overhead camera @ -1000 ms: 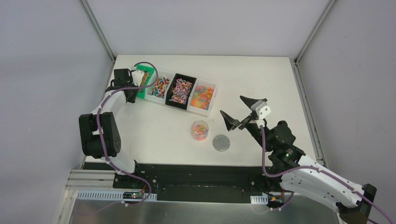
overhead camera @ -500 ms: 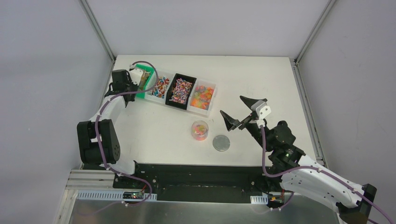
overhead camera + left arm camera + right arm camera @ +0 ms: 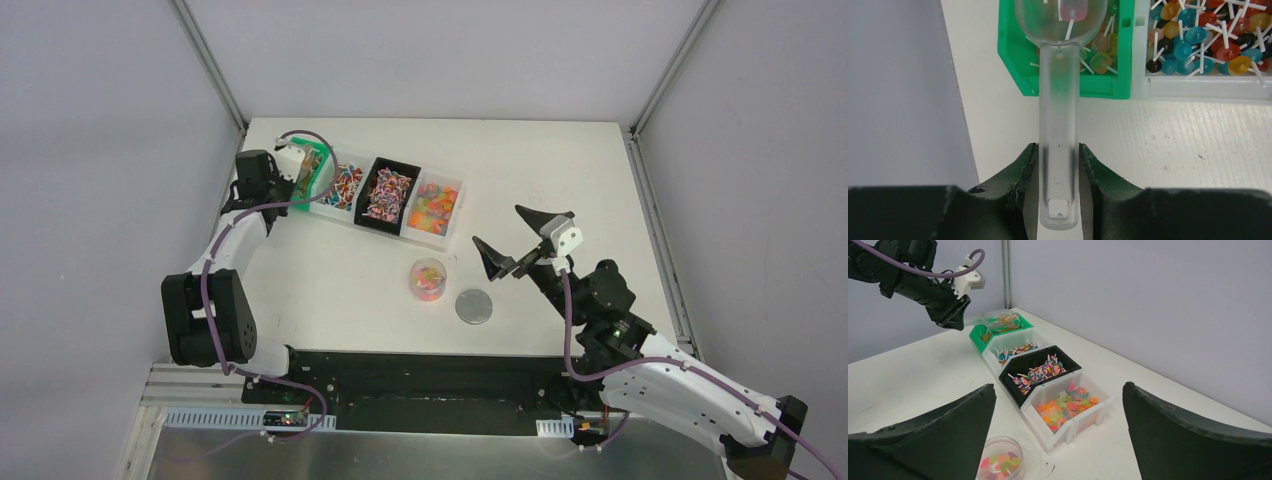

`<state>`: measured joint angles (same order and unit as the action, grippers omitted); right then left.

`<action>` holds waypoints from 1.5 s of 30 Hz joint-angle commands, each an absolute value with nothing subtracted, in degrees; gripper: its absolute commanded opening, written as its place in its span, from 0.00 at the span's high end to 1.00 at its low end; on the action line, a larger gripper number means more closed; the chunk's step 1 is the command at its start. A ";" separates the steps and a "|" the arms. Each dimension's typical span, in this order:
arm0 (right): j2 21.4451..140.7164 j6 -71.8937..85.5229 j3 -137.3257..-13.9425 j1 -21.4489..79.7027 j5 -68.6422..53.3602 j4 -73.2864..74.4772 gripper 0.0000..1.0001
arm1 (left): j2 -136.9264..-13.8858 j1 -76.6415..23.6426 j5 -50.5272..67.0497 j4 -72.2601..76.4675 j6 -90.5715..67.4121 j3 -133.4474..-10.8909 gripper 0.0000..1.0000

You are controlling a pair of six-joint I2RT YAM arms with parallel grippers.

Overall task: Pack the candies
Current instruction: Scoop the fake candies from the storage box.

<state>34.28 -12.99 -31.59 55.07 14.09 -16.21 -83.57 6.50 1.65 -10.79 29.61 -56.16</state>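
Observation:
My left gripper (image 3: 1059,150) is shut on the handle of a clear plastic scoop (image 3: 1060,100). The scoop's bowl hangs over the green bin (image 3: 1013,55) of stick candies and carries a pink candy (image 3: 1074,9). In the top view this gripper (image 3: 285,180) is at the table's far left. A small clear jar (image 3: 428,279) with several gummy candies stands mid-table and also shows in the right wrist view (image 3: 999,460). My right gripper (image 3: 495,225) is open and empty, raised to the right of the jar.
Beside the green bin (image 3: 325,160) runs a row: a white bin of ball lollipops (image 3: 345,185), a black bin of swirl lollipops (image 3: 385,195) and a white bin of star gummies (image 3: 437,205). A grey round lid (image 3: 474,306) lies right of the jar.
My left arm has risen a little, lifting and tilting the scoop over the green bin. The right arm has hardly moved.

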 commanded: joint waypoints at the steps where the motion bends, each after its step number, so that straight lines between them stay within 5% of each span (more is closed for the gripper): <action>1: 33.79 -12.78 -34.27 55.30 13.91 -17.42 0.00 | -78.73 7.23 2.90 -7.08 29.64 -56.01 1.00; 21: 32.34 -14.24 -34.10 55.30 16.18 -15.88 0.00 | -66.47 6.69 10.62 -7.85 27.50 -55.06 1.00; 45: 28.87 -19.51 -34.72 55.29 22.23 -12.41 0.00 | -61.02 -10.41 21.62 -23.18 35.73 -57.21 1.00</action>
<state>30.00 -17.37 -32.16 55.07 19.79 -12.14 -64.18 -8.34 16.01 -22.02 32.34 -55.24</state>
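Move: I already hold the loaded scoop in my left hand, its bowl out ahead at the green tray, whose middle is about 14 cm ahead, 3 cm right and 10 cm below. The storage box, the round clear tub, lies some 38 cm right, 17 cm back and 9 cm lower. On the way stand the white lollipop tray, roughly 13 cm right and 12 ahead, and the black tray, 27 right and 10 ahead. From my right hand the storage box is about 16 cm left, 2 cm ahead and 29 cm down. My left hand keeps its grip on the scoop handle and first lifts about 8 cm, easing back and tipping the fingers up; then it swings right some 14 cm and back 6 towards the storage box, turning clockwise nearly 30 degrees, so the bowl passes beyond the white lollipop tray. My right hand, empty and open, drifts 3 cm right, away from the box. ##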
